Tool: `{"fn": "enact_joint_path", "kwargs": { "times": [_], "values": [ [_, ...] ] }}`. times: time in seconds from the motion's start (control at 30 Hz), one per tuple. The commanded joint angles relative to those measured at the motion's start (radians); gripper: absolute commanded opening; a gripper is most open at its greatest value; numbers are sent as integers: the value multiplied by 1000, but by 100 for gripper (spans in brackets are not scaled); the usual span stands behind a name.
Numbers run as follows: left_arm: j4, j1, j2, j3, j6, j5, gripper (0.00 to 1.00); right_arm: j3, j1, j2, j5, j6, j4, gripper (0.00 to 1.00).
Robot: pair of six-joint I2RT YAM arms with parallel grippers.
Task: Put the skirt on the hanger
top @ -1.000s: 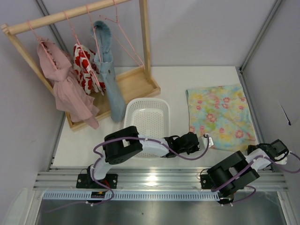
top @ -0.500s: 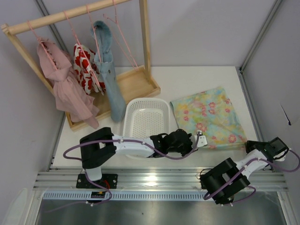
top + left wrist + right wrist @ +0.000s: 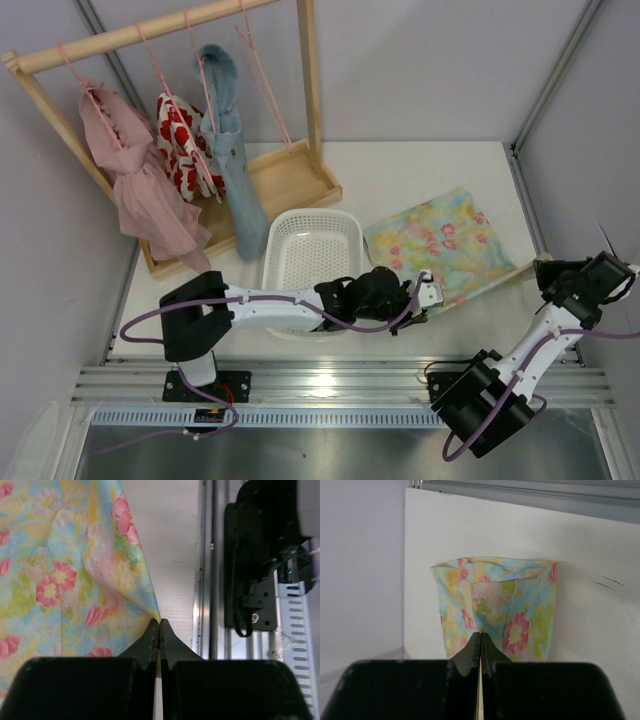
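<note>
The skirt (image 3: 435, 243), pale yellow and turquoise with pink flowers, lies right of the basket with its near edge pulled taut between both grippers. My left gripper (image 3: 425, 295) is shut on the skirt's near left corner; in the left wrist view the cloth (image 3: 60, 570) runs into the closed tips (image 3: 159, 625). My right gripper (image 3: 545, 268) is shut on the near right corner, and in its wrist view the skirt (image 3: 495, 605) hangs from the tips (image 3: 480, 636). An empty pink wire hanger (image 3: 268, 90) hangs on the rack bar at the back.
A white basket (image 3: 312, 250) stands mid-table beside the left arm. The wooden rack (image 3: 150, 30) at back left carries a pink garment (image 3: 135, 185), a red-and-white one (image 3: 180, 140) and a blue denim one (image 3: 232, 165). The right arm's base (image 3: 260, 555) sits by the rail.
Both grippers have kept hold of the skirt and dragged it left, turning it. The right gripper rose and swung outward to the right; the left arm rose across the basket's front.
</note>
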Motion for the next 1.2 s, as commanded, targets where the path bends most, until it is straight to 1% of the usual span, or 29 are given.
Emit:
{"fn": "enact_joint_path", "kwargs": {
  "times": [0.0,0.07,0.13,0.27,0.4,0.47,0.53,0.6,0.63,0.7,0.73,0.8,0.83,0.93,0.97,1.07,1.17],
  "values": [
    [-55,-1,-60,39,-50,155,0,125,-2,38,66,-27,60,0],
    [-50,-6,-54,57,-64,203,0,171,-7,59,73,-74,30,0],
    [-52,-16,-45,80,-96,208,0,209,-9,72,77,-107,14,0],
    [-84,-44,-5,132,-105,223,0,252,-16,95,98,-133,-27,0],
    [-70,-59,14,161,-159,263,0,304,-18,99,112,-150,-40,0],
    [-60,-59,14,164,-202,269,0,317,-10,102,80,-157,1,0],
    [-67,-55,9,170,-240,220,0,335,34,136,29,-171,22,0],
    [-57,-31,6,163,-280,186,0,363,89,173,49,-200,13,0],
    [-47,-15,4,149,-329,177,0,383,147,206,58,-228,14,0],
    [-24,41,1,126,-380,177,0,393,203,230,81,-242,31,0],
    [-17,60,-2,106,-419,175,0,396,255,251,84,-249,42,0],
    [-6,109,-14,79,-450,175,0,404,307,276,95,-271,75,0],
    [-3,121,-15,62,-469,181,0,419,359,291,98,-277,83,0],
    [-12,155,-20,46,-484,168,0,453,442,375,121,-309,88,0],
    [-15,166,-19,45,-486,160,0,479,502,419,154,-321,89,0],
    [-40,186,-11,40,-486,113,0,508,586,498,195,-331,124,0],
    [-53,217,-8,48,-478,99,0,530,629,567,187,-338,178,0]
  ]
}}
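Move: The skirt is already pinched along its raised near side by both shut grippers. The middle of the part spread on the table lies about 19 cm ahead of the left hand, 6 cm to its right and 11 cm below. From the right hand that middle is some 9 cm ahead, 18 cm to the left and 15 cm below. The white basket's middle is roughly 13 cm ahead of the left hand and 24 cm to its left, about 9 cm lower. The skirt's raised side is lifted a little and then swung forward and counter-clockwise over the part on the table, both grippers keeping their pinch. The right hand rises about 5 cm, then sweeps some 15 cm forward and 11 cm left, turning nearly 40 degrees counter-clockwise. The left goes up, back and slightly right, then about 10 cm forward, somewhat left and down, tipping and turning counter-clockwise. ##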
